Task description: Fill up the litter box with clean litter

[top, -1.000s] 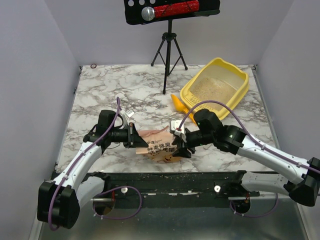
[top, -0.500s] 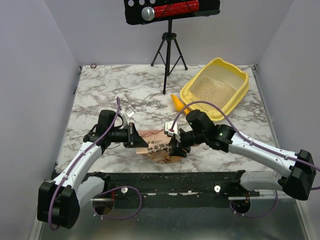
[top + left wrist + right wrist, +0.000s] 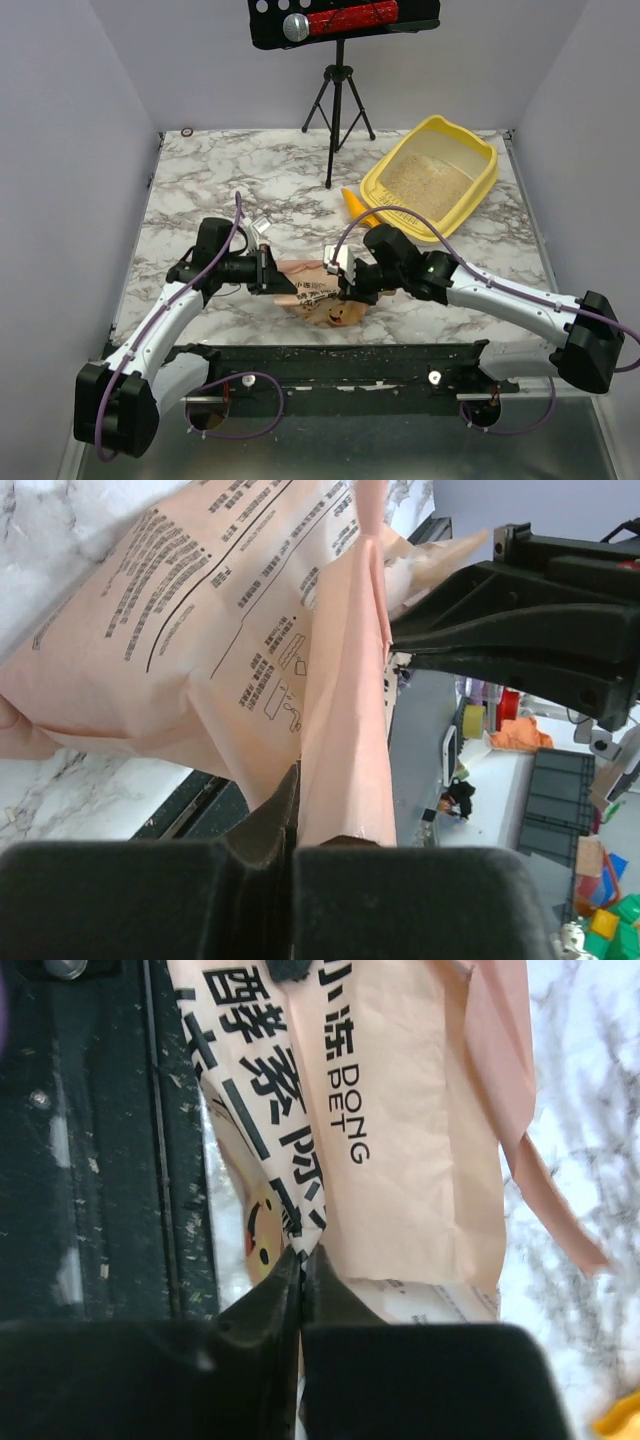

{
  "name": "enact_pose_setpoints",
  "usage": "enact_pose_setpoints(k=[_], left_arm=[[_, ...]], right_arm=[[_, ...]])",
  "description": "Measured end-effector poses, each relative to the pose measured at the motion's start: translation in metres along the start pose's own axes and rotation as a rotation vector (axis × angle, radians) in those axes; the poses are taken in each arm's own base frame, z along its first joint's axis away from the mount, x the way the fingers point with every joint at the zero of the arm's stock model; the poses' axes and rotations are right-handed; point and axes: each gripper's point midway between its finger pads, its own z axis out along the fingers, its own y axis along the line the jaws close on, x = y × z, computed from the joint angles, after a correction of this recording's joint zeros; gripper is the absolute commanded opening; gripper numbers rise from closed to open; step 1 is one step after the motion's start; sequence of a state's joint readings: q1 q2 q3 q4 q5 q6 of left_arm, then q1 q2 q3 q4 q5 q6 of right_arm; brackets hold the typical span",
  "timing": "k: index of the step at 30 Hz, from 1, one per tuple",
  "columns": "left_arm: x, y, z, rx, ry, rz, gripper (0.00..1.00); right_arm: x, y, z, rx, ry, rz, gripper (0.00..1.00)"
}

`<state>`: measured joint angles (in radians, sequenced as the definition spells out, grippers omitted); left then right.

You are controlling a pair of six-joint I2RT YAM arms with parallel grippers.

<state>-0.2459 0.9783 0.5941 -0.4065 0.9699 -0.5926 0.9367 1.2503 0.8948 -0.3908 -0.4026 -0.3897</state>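
Observation:
The yellow litter box [image 3: 482, 190] stands at the back right with beige clean litter [image 3: 425, 172] spread on its floor. A tan paper bag [image 3: 318, 298] printed with text and a cartoon face lies near the front edge between both arms. My left gripper [image 3: 272, 273] is shut on the bag's left edge; in the left wrist view a fold of the bag [image 3: 340, 730] runs into the closed jaws. My right gripper [image 3: 345, 285] is shut on the bag's right side, pinching a printed crease of the bag [image 3: 300, 1225] in the right wrist view.
A small yellow-orange scoop [image 3: 354, 207] lies just left of the litter box. A black tripod [image 3: 337, 105] stands at the back centre. The black rail [image 3: 340, 360] along the near edge is dusted with spilled grains. Grey walls close the table on three sides.
My right arm has moved left onto the bag and its jaws have closed on the bag's crease. The left arm and the bag's left edge have stayed put.

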Motion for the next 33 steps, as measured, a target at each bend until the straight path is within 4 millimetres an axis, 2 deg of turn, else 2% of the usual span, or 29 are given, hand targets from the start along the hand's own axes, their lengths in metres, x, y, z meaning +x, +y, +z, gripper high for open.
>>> enact_pose_setpoints(k=[3,6,9,11,14,16,20,23,33], left_arm=[[-0.004,-0.005,-0.002,-0.006,-0.003,0.04,0.19],[-0.02,-0.017,-0.01,-0.029,-0.066,0.145,0.25],[-0.044,-0.047,-0.03,-0.034,-0.212,0.348,0.3],[-0.052,-0.072,-0.047,-0.021,-0.311,0.486,0.34],[-0.052,-0.101,-0.067,0.005,-0.418,0.668,0.37],[-0.046,-0.114,-0.071,0.037,-0.445,0.765,0.42],[-0.023,-0.113,-0.059,0.069,-0.382,0.872,0.46],[-0.008,-0.108,-0.043,0.064,-0.283,0.937,0.47],[0.015,-0.085,-0.002,0.02,-0.066,1.175,0.56]], right_arm=[[0.002,-0.005,0.001,0.025,0.01,0.007,0.0],[0.006,-0.005,0.0,0.031,0.028,0.022,0.0],[0.008,-0.005,-0.001,0.034,0.036,0.037,0.0],[0.009,-0.007,-0.003,0.041,0.035,0.047,0.0],[0.01,-0.011,-0.006,0.054,0.033,0.067,0.0],[0.011,-0.014,-0.008,0.064,0.033,0.083,0.0],[0.014,-0.02,-0.011,0.077,0.037,0.12,0.0],[0.014,-0.02,-0.013,0.069,0.04,0.14,0.0],[0.017,-0.017,-0.014,0.046,0.048,0.18,0.0]])
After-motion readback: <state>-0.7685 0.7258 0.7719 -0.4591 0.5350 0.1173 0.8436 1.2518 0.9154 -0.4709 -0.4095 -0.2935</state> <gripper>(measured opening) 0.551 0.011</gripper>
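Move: The left hand still has the bag's upper left rim shut in its fingers; the middle of the bag lies about 6 cm to that hand's right, 1 cm back and 7 cm lower. From the right hand, almost closed on the rim, the bag's middle is roughly 4 cm left, 1 cm back and 6 cm down. The scoop lies some 19 cm ahead and 8 cm right of the right hand, the litter box about 29 cm ahead and 25 cm right, both well below it. The right fingers finish closing and pinch the bag's rim, then keep hold while easing about 2 cm right and a little forward. The left hand lets go of the rim and rises clear by about 14 cm, then swings back, right and down towards the bag again, rolling some 65 degrees about its finger line; its fingers end half open, still pointing right and down. ##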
